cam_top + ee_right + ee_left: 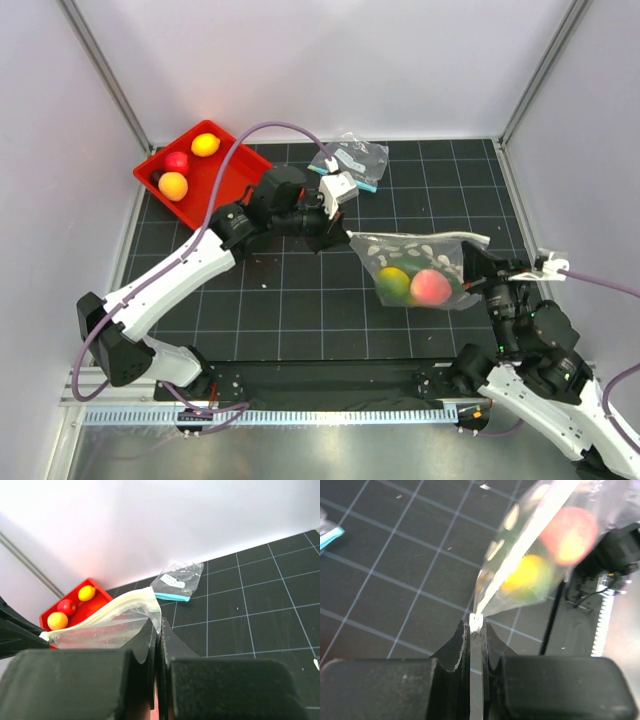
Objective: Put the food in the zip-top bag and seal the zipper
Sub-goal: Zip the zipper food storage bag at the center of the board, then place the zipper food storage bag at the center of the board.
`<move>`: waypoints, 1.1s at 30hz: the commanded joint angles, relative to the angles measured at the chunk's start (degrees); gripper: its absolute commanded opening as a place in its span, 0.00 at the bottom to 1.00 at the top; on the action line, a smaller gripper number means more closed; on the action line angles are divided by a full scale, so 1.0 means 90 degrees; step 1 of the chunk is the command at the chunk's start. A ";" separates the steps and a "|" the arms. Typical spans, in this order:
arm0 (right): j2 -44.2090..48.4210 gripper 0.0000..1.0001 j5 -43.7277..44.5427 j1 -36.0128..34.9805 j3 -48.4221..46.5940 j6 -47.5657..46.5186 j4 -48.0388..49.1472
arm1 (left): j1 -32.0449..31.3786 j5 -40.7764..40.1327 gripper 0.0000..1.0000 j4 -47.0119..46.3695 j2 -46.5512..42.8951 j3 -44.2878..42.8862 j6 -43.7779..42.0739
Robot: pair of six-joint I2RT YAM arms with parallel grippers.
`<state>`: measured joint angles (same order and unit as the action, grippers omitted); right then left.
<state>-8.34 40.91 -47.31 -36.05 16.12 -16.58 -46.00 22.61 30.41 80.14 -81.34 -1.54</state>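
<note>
The dotted zip-top bag (420, 262) hangs between both grippers above the mat. Inside it are a yellow-green fruit (393, 281) and a pink peach (431, 287). Its pale zipper (415, 238) runs along the top edge. My left gripper (343, 235) is shut on the zipper's left end (476, 621). My right gripper (478, 256) is shut on the bag's right corner (156, 611). In the left wrist view the zipper (520, 555) stretches away, with the two fruits blurred behind it. Three more fruits, yellow (205, 144), red (177, 162) and orange (173, 186), lie in the red tray (225, 172).
A smaller clear pouch with a teal strip and white label (351, 159) lies at the back of the mat, also in the right wrist view (176, 582). The red tray stands at the back left (95, 605). White walls enclose the table.
</note>
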 commanded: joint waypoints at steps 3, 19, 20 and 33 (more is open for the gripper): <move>0.0643 0.01 0.1851 0.0032 0.0051 0.0172 0.0221 | 0.0160 -0.0032 0.00 0.0146 0.0002 -0.0230 0.0044; -0.1415 0.04 0.0807 0.0032 -0.0037 0.0182 0.0729 | 0.0638 -0.1271 0.00 0.0166 0.0148 -0.0279 0.0776; -0.1804 0.08 0.0807 0.0042 -0.0114 0.0191 0.0700 | 0.0725 -0.1427 0.00 0.0166 0.0187 -0.0279 0.1018; -0.3088 0.75 0.0534 0.0042 -0.0545 0.0328 0.0465 | 0.2961 -0.1643 0.00 -0.0166 0.0217 -0.0015 0.2388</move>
<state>-37.36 45.69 -47.13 -38.85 18.20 -14.83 -22.37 8.82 32.08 83.42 -81.62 16.23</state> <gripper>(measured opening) 0.747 0.089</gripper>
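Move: The left fingers already pinch the zipper bag's left zip end. The red bin's middle lies about 27 cm ahead, 32 cm left and 25 cm below them; the peach in the bag is 16 cm right, 4 cm back and 12 cm down, and the spare bag 40 cm straight ahead and 28 cm below. For the right hand, pinching the bag's right edge, the zip's end is about 2 cm ahead, 2 cm right and 2 cm up, the peach some 7 cm left, 3 cm back and 12 cm down. Right fingers open wide and let go of the bag's edge as that hand, after a slight draw to the right, sinks about 7 cm while easing forward and left, tipping down. The left keeps its pinch on the zip end and, after a small backward and rightward shift, swings the bag forward and left, some 14 cm each way, towards the red bin, dipping slightly and turning about 45 degrees counter-clockwise. ##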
